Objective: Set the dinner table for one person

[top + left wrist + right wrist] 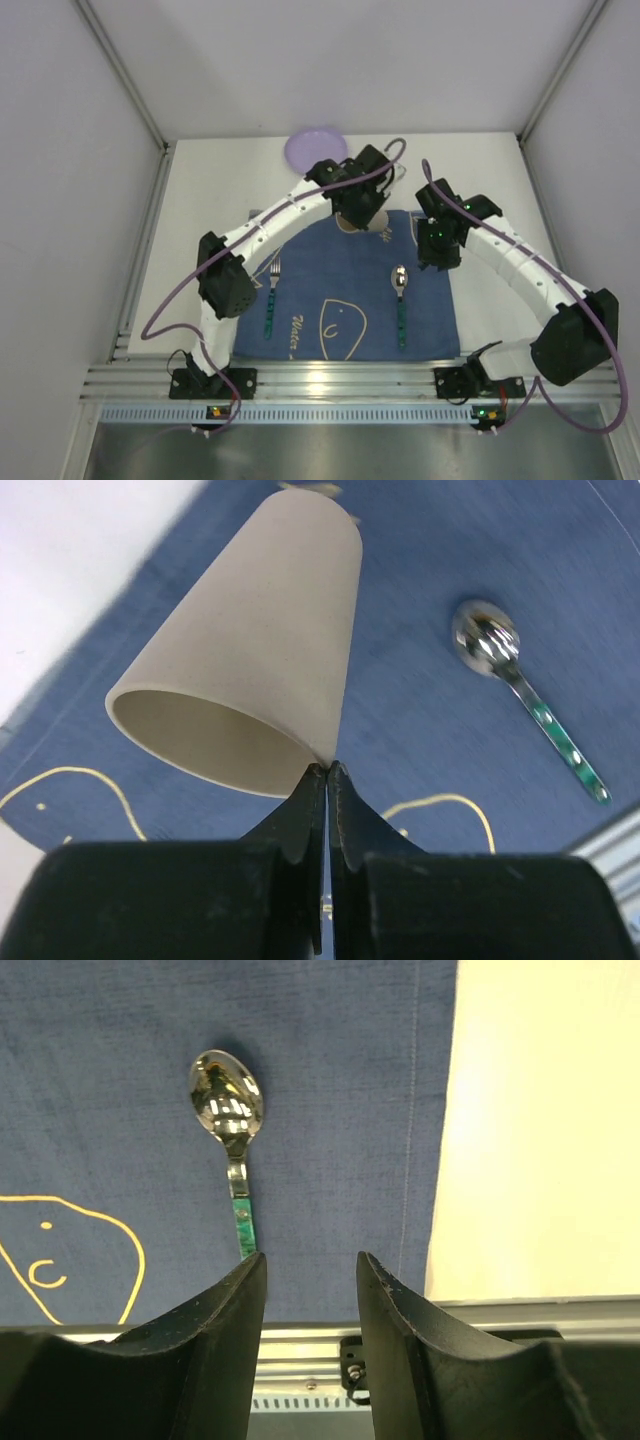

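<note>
My left gripper is shut on the rim of a beige paper cup, pinching its wall and holding it tilted over the far part of the blue cloth mat. In the top view this gripper is at the mat's far edge, with the cup mostly hidden beneath it. My right gripper is open and empty above the mat's right side, next to a green-handled spoon. The spoon and a green-handled fork lie on the mat. A purple plate sits on the white dinner table at the far edge.
The ribbed aluminium rail runs along the table's near edge by both arm bases. White walls enclose the table on the left, right and far sides. The right arm's gripper hovers at the mat's right edge.
</note>
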Controlling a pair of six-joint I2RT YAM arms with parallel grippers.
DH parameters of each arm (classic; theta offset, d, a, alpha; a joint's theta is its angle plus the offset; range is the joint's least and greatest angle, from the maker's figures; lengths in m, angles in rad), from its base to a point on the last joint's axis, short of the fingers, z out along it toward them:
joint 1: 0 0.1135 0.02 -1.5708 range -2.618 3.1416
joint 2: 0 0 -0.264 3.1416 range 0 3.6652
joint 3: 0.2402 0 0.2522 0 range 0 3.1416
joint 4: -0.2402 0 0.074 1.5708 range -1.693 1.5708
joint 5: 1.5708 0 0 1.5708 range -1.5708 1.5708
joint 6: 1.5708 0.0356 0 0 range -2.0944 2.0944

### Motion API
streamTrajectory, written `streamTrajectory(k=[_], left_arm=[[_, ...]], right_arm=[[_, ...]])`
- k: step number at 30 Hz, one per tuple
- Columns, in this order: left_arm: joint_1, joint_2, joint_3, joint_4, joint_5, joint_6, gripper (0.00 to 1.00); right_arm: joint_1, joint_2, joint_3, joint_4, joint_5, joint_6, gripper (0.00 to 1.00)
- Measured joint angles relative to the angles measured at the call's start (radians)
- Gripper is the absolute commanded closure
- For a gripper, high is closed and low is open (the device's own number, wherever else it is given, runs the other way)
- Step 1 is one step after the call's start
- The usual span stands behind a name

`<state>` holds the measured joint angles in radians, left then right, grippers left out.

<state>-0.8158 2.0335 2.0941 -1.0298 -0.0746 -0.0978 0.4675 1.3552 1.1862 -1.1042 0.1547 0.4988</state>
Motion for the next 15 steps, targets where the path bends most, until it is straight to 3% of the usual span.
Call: streamTrajectory(k=[6, 15], left_arm=[[-0.156, -0.005, -0.052, -0.051, 0.005, 0.059, 1.00], [-0.205, -0.016, -0.135, -0.054, -0.056, 0.155, 1.00]], right_arm=[[-0.048, -0.007, -0.002, -0.046, -0.014, -0.018, 0.59], [-0.074, -0.013, -0.030, -0.051, -0.053, -0.044, 0.59]])
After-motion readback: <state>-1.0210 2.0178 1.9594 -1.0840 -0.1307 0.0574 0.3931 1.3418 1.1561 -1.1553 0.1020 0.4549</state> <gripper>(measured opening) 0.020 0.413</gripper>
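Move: The left hand already hangs the cup by its rim. The spoon, by which the cup is being brought down, lies with its middle about 11 cm back and 8 cm to the right of that hand, some 19 cm below. The fork lies about 11 cm back and 23 cm left, and the plate roughly 29 cm ahead and 13 cm left. From the right hand, the spoon is about 4 cm back, 7 cm left and 13 cm down. Back towards its base, quickly at first and then easing off, the left hand carries the cup about 8 cm over the blue placemat towards the spoon, sinking some 4 cm, mostly late, as the wrist turns clockwise by nearly 20 degrees and its left side rises. Its shut fingers keep their pinch on the rim. The empty right hand edges about 2 cm right and back, still part open. ##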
